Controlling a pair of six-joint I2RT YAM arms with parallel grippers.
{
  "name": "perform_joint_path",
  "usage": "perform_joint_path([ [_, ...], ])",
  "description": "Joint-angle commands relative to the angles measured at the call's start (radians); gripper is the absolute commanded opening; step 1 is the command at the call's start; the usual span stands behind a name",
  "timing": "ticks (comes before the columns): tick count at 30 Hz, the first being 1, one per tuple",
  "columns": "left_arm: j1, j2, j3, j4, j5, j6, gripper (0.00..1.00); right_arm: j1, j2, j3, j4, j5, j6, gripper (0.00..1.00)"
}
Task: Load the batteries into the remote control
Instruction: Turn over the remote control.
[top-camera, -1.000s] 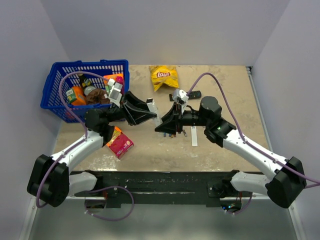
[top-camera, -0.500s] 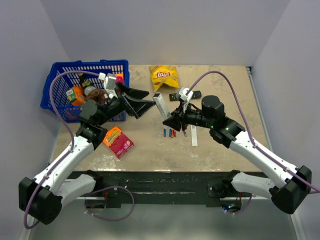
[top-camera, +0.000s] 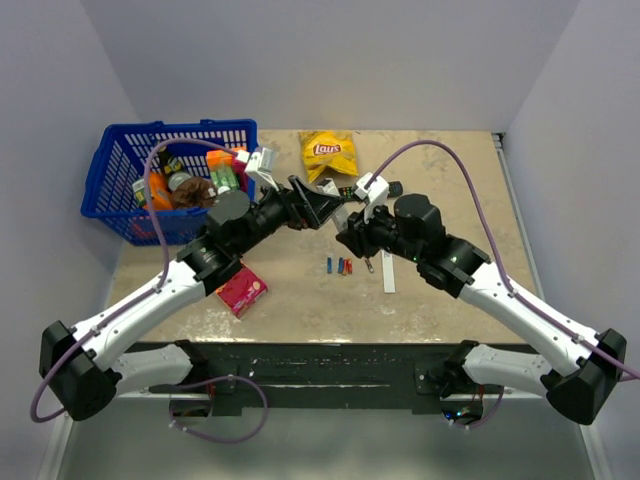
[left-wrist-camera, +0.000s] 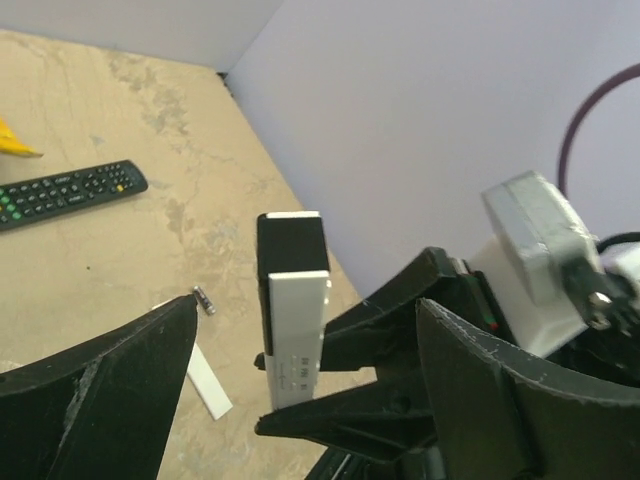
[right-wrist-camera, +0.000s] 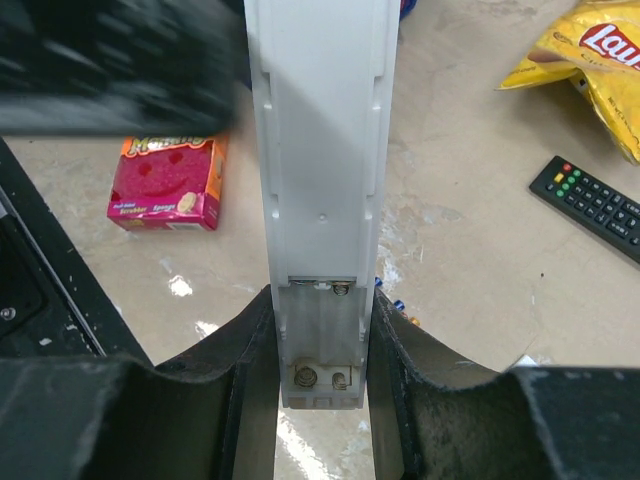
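The white remote control (right-wrist-camera: 320, 170) stands between my right gripper's (right-wrist-camera: 320, 300) fingers, which are shut on its sides. Its back is off and the battery bay (right-wrist-camera: 322, 335) shows bare springs. In the left wrist view the remote control (left-wrist-camera: 295, 330) points its dark end up, in the gap of my left gripper (left-wrist-camera: 306, 303), whose wide-open fingers do not touch it. From above, the left gripper (top-camera: 325, 207) is close beside the right gripper (top-camera: 348, 232) and the remote shows between them. The blue and red batteries (top-camera: 338, 266) lie on the table below them. The white back strip (top-camera: 389, 275) lies to their right.
A black button remote (left-wrist-camera: 65, 190) lies at the back beside a yellow Lay's bag (top-camera: 328, 150). A blue basket (top-camera: 120, 170) of groceries stands at the back left. A pink box (top-camera: 242, 290) lies under the left arm. A small grey piece (left-wrist-camera: 204, 300) lies near the strip.
My left gripper has opened wide, drawn back and then swung right, so its fingers now flank the remote. The right gripper has kept hold of the remote and moved it sideways and slightly down.
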Motion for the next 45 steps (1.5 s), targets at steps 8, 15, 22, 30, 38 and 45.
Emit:
perform_joint_path([
  [8, -0.095, 0.101, 0.066, -0.005, -0.178, -0.053, 0.78, 0.025, -0.031, 0.019, 0.016, 0.081, 0.020, 0.00],
  [15, -0.131, 0.120, 0.062, 0.007, -0.210, -0.059, 0.58, 0.028, -0.039, 0.002, 0.016, 0.076, 0.020, 0.00],
  [22, -0.132, 0.092, 0.017, 0.065, -0.227, -0.047, 0.38, 0.028, -0.048, -0.016, 0.008, 0.038, 0.023, 0.00],
  [30, -0.094, 0.017, -0.070, 0.065, -0.266, -0.017, 0.16, 0.025, -0.080, -0.047, -0.004, 0.044, 0.106, 0.57],
  [38, 0.174, -0.081, -0.187, 0.081, 0.045, 0.016, 0.06, 0.025, -0.094, -0.030, -0.101, 0.154, 0.235, 0.98],
  [45, 0.352, -0.043, -0.213, 0.198, 0.443, 0.090, 0.02, 0.008, -0.008, 0.037, -0.191, 0.266, 0.313, 0.98],
])
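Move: The remote control stands nearly upright in my right hand, pinched near its lower, battery-well end, so its middle is about 6 cm above that hand, 3 cm ahead and 1 cm left. From my open left hand that middle is about 4 cm to the right, 4 cm lower and 1 cm ahead. On the table some 24 cm below my right hand, the coloured batteries lie about 2 cm left and 1 cm ahead; the battery cover lies 12 cm right, level with it. My right hand holds the remote control steady while my left sinks about 4 cm and slides as far right onto it, closing its fingers around the body. Then my right fingers open wide and let go, that hand easing right and down as it tips down. My left, gripping, carries the remote roughly 10 cm left, with some forward and down, away from the right hand. ##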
